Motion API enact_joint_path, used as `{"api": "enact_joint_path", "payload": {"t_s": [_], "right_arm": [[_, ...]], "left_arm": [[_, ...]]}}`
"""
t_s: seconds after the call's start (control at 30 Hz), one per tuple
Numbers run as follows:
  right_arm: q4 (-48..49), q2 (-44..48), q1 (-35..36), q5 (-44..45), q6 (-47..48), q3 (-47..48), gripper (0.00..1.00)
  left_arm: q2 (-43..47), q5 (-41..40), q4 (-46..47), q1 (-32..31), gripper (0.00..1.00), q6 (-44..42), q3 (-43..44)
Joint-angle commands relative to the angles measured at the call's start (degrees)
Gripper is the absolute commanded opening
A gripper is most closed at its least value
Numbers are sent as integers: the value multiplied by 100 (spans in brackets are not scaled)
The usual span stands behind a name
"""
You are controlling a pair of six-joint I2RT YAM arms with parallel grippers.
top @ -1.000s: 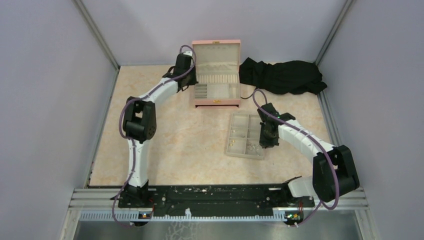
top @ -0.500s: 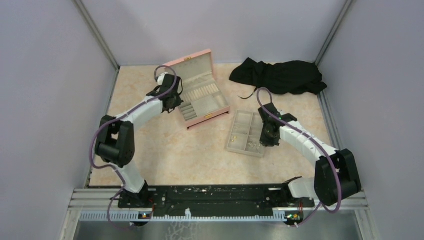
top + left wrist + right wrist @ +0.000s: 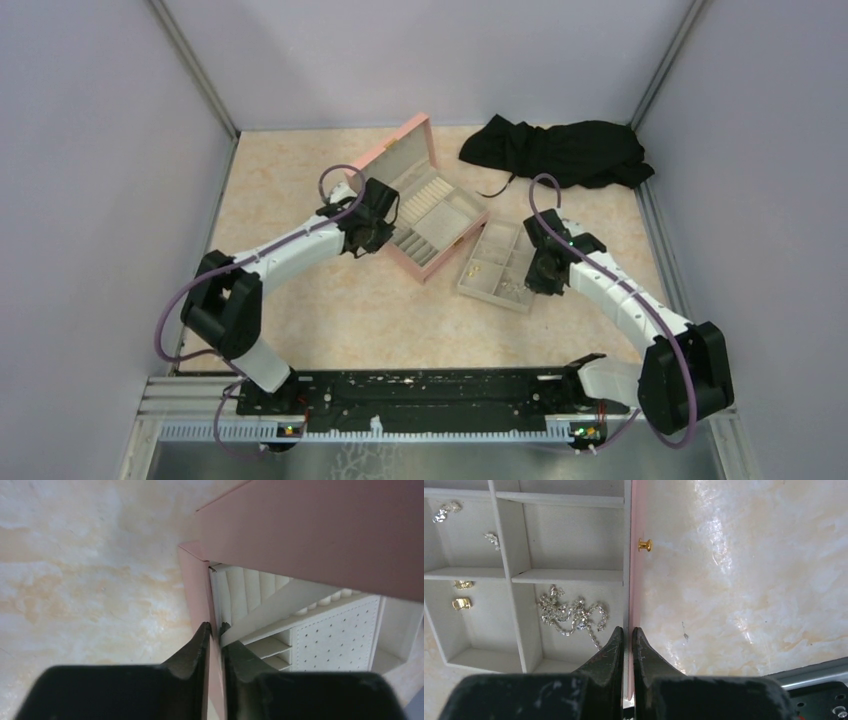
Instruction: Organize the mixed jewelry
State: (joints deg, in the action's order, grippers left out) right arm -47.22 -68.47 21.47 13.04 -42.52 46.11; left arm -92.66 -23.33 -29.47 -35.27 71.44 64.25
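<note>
The mixed jewelry lies in the beige tray (image 3: pixel 509 577): a silver chain (image 3: pixel 571 615), two small gold pieces (image 3: pixel 461 602) and small silver pieces (image 3: pixel 443 512). My right gripper (image 3: pixel 628 630) is shut on the tray's pink-faced side wall (image 3: pixel 629 570), just below its gold knob (image 3: pixel 644 544). In the top view the tray (image 3: pixel 468 285) sits right of centre with the right gripper (image 3: pixel 534 282) at its right edge. The open pink box (image 3: pixel 432 262) lies at an angle beside it. My left gripper (image 3: pixel 214 627) pinches the box's left side wall (image 3: pixel 192 580), one finger inside and one outside.
A black cloth (image 3: pixel 560 150) is heaped at the back right. The box's raised lid (image 3: pixel 400 150) leans toward the back left. Grey walls enclose the marbled tabletop (image 3: pixel 330 300) on three sides.
The left arm has dragged the pink box from the back toward the centre and turned it slantwise. The right gripper and tray have rotated slightly.
</note>
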Motion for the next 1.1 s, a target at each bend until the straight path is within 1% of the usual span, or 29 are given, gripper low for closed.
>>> {"api": "enact_joint_path", "payload": {"t_s": [0.0, 0.1, 0.27, 0.47, 0.73, 0.9, 1.07], "right_arm": [[-93, 408, -41, 196, -96, 56, 0], [-199, 649, -47, 293, -62, 16, 0], [-281, 965, -49, 407, -117, -148, 0], [-7, 1301, -47, 238, -110, -329, 0], [270, 1667, -39, 21, -115, -649, 0], [490, 1681, -7, -121, -183, -778, 0], [710, 1631, 15, -133, -257, -823, 0]], "left_arm": [[-467, 961, -898, -279, 23, 436, 492], [-370, 896, -1110, -279, 36, 175, 678], [109, 1209, -897, -280, 47, -252, 496], [577, 1590, -969, -279, 51, -734, 348], [1360, 2025, -1078, -289, 52, -1693, 259], [1963, 2095, -945, -288, 52, -2282, 383], [2180, 1932, -930, -279, 53, -2723, 836]]}}
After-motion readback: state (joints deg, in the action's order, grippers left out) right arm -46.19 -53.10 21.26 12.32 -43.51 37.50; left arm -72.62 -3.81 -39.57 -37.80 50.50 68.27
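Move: The jewelry box, its left wall already between the left fingers, has its middle some 10 cm to that hand's right, 3 cm ahead and 4 cm lower; the divided tray's middle lies about 22 cm right and 6 cm back. The tray's middle is roughly 8 cm left of the right hand and 5 cm ahead, with the silver chain only 4 cm left and 1 cm ahead. The two gold rings are about 13 cm left and 4 cm ahead. The jewelry box is let go: the left fingers open to about half, first carrying on rightward by some 2.5 cm, then come free of its wall, draw back about 8 cm and climb some 12 cm, swinging about 30 degrees clockwise. The divided tray's pink-faced right wall stays pinched by the right hand, which draws back about 3 cm with a slight shift right. ##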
